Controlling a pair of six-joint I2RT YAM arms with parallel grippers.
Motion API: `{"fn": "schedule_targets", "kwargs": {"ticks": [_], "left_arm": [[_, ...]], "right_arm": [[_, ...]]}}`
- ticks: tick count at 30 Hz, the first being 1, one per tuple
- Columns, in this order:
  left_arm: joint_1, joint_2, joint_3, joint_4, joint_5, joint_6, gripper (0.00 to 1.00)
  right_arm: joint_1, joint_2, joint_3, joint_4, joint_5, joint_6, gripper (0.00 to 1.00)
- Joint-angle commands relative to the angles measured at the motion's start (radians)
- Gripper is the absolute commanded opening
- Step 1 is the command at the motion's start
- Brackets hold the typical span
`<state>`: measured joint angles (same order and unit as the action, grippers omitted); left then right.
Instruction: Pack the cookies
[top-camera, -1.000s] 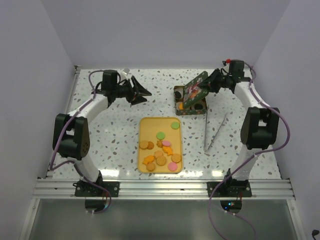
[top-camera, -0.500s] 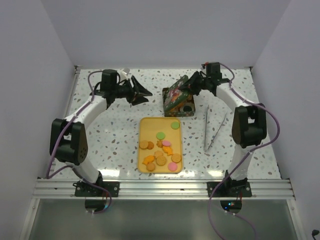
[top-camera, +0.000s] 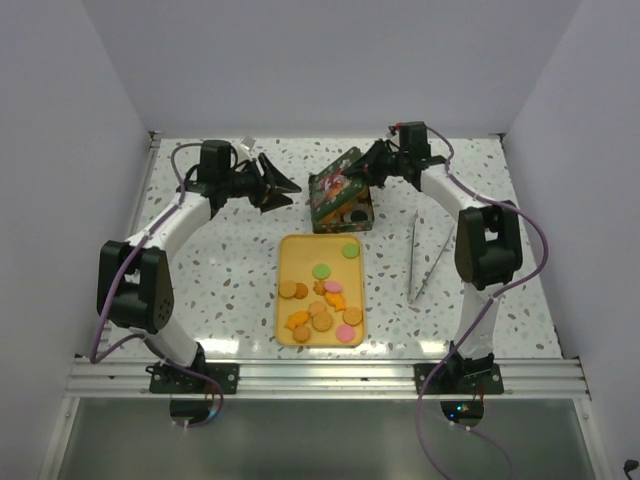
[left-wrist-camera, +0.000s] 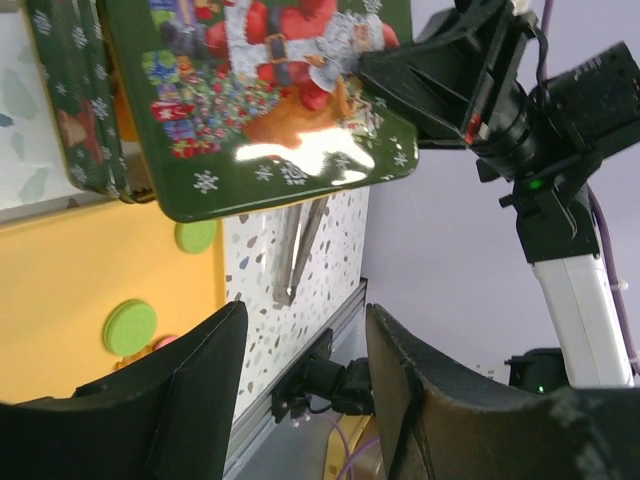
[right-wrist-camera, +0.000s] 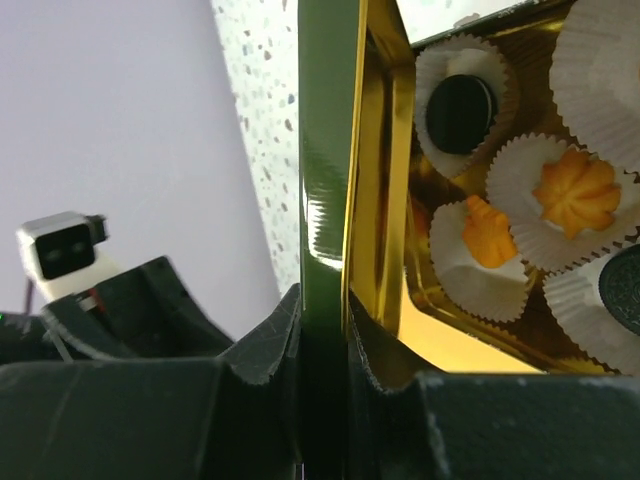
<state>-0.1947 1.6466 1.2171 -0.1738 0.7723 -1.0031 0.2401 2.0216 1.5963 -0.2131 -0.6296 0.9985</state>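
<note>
Loose cookies (top-camera: 322, 321) in orange, tan, pink and green lie on a yellow tray (top-camera: 300, 255). Behind it stands a green tin (top-camera: 354, 214) whose paper cups hold orange and black cookies (right-wrist-camera: 575, 190). My right gripper (top-camera: 372, 170) (right-wrist-camera: 322, 310) is shut on the edge of the tin's Santa-printed lid (top-camera: 335, 180) (left-wrist-camera: 270, 100), which tilts over the tin. My left gripper (top-camera: 287, 185) (left-wrist-camera: 303, 320) hangs open and empty just left of the tin, its fingers pointing at it. Green cookies (left-wrist-camera: 195, 236) on the tray (left-wrist-camera: 80, 280) show below the lid.
Metal tongs (top-camera: 425, 262) (left-wrist-camera: 300, 240) lie on the speckled table right of the tray. White walls close in the back and both sides. An aluminium rail (top-camera: 320, 375) runs along the near edge by the arm bases.
My right arm has swung left with the lid, and the tin has shifted left with it, from right of the tray to behind it. The left gripper has barely moved.
</note>
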Motion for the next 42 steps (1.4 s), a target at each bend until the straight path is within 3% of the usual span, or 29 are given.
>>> {"fn": "schedule_targets", "kwargs": {"ticks": [1, 8, 11, 33, 42], "left_arm": [[0.020, 0.022, 0.036, -0.020, -0.056, 0.003, 0.56], [-0.029, 0.168, 0.100, 0.068, -0.126, -0.002, 0.56], [-0.074, 0.217, 0.165, 0.047, -0.152, 0.032, 0.56], [-0.089, 0.417, 0.237, 0.089, -0.150, 0.127, 0.56], [-0.088, 0.390, 0.263, 0.117, -0.123, 0.150, 0.57]], "right_arm": [[-0.021, -0.086, -0.033, 0.142, -0.119, 0.067, 0.00], [-0.035, -0.063, -0.142, 0.333, -0.222, 0.103, 0.00], [-0.041, -0.044, -0.199, 0.493, -0.246, 0.182, 0.00], [-0.091, 0.028, -0.326, 0.580, -0.219, 0.121, 0.00], [-0.093, -0.011, -0.401, 0.819, -0.206, 0.244, 0.00]]}}
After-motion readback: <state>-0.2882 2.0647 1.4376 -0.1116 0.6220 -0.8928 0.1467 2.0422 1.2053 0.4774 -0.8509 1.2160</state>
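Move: The right hand pinches the tilted lid's right edge; the open tin's middle is about 9 cm left, 4 cm back and 14 cm below. The tongs lie 20 cm back and 18 cm right of it, the cookie tray 29 cm back and 16 cm left. From the left hand the tin is roughly 6 cm ahead, 17 cm right and 18 cm lower; the lid's middle is 9 cm ahead, 16 cm right and 11 cm lower. Open left hand sinks some 11 cm, forward-right towards the tin, while right keeps pinching and lowers the lid. ##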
